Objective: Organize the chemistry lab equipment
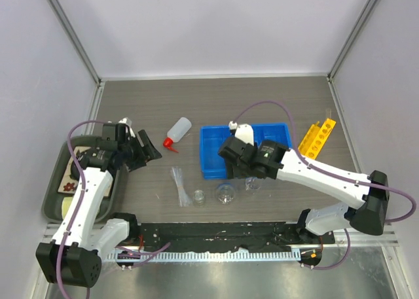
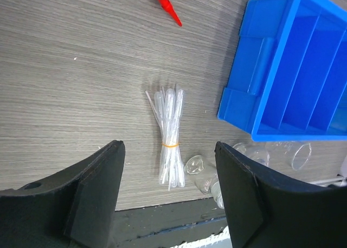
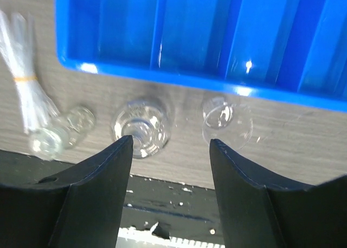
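Observation:
A bundle of clear pipettes (image 2: 171,137) (image 1: 180,184) tied with a rubber band lies on the table, below and between my left gripper's (image 2: 168,145) (image 1: 148,148) open, empty jaws. The white squeeze bottle (image 1: 178,130) lies on its side, its red nozzle (image 2: 171,5) pointing at the pipettes. A small beaker (image 1: 198,197) (image 3: 59,133), a flask (image 1: 226,193) (image 3: 142,126) and a second beaker (image 1: 252,184) (image 3: 226,120) stand in a row in front of the blue bin (image 1: 211,156) (image 3: 190,31). My right gripper (image 3: 171,142) (image 1: 242,167) hovers open above the flask and second beaker, holding nothing.
A yellow holed rack (image 1: 317,139) lies right of the bin. A dark green tray (image 1: 55,194) with its contents sits at the left edge, beneath my left arm. The black strip of the table's near edge (image 1: 216,233) runs just in front of the glassware.

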Motion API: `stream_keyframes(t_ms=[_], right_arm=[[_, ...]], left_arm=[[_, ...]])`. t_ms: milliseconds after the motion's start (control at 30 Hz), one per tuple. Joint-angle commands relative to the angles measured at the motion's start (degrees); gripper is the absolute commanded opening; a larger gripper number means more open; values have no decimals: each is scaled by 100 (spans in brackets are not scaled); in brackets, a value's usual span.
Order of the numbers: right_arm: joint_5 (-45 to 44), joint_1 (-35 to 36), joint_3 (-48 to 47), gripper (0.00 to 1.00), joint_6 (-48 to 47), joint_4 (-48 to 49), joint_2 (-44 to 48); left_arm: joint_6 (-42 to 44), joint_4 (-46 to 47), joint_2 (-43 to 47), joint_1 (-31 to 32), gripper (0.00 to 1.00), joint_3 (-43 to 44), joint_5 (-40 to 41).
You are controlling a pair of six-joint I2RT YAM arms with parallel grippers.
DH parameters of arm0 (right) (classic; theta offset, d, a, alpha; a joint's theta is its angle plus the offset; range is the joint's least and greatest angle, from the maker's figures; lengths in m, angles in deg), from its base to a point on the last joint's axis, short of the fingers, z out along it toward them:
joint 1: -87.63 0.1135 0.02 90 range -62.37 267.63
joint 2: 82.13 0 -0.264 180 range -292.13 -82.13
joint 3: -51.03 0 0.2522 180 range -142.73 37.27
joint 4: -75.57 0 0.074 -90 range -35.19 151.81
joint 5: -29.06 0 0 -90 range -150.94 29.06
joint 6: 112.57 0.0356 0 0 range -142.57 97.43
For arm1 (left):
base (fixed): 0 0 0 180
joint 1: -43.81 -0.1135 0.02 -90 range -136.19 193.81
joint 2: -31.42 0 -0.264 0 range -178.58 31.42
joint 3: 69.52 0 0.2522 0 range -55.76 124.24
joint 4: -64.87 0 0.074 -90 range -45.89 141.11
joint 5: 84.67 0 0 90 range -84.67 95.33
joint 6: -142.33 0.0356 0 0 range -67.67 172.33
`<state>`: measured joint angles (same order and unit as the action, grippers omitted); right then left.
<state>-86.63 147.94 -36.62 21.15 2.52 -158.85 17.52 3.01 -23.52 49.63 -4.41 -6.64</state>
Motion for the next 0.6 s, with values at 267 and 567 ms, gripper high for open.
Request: stream_keyframes(t_ms=[267, 567], right_arm=[[609, 253, 981, 64, 541, 1041, -342], [794, 463, 894, 64, 523, 1358, -887]], left_arm=[[-185, 231, -17, -38, 72, -345, 10], [-53, 187, 0, -38, 72, -310, 1]])
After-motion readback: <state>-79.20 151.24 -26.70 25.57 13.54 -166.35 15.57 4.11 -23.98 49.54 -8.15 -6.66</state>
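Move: The glass flask stands about 5 cm to the right hand's left, 3 cm back and 15 cm below. The lying clear beaker is some 9 cm right of the flask and 3 cm farther out, the small glass bottle roughly 9 cm to the flask's left and 1 cm nearer the base, and the blue box's middle about 11 cm ahead and 3 cm right of the hand. From the left hand, the flask lies around 23 cm right, 8 cm back and 13 cm down. No touch can be seen yet: the right hand sinks about 8 cm towards the glass flask, first drawing back some 3 cm, then shifting roughly 4 cm left until the open fingers stand either side of the flask's neck as seen from the wrist. The fingers tip about 10 degrees nearer to straight down. The left hand, open and empty, settles about 2 cm lower. ##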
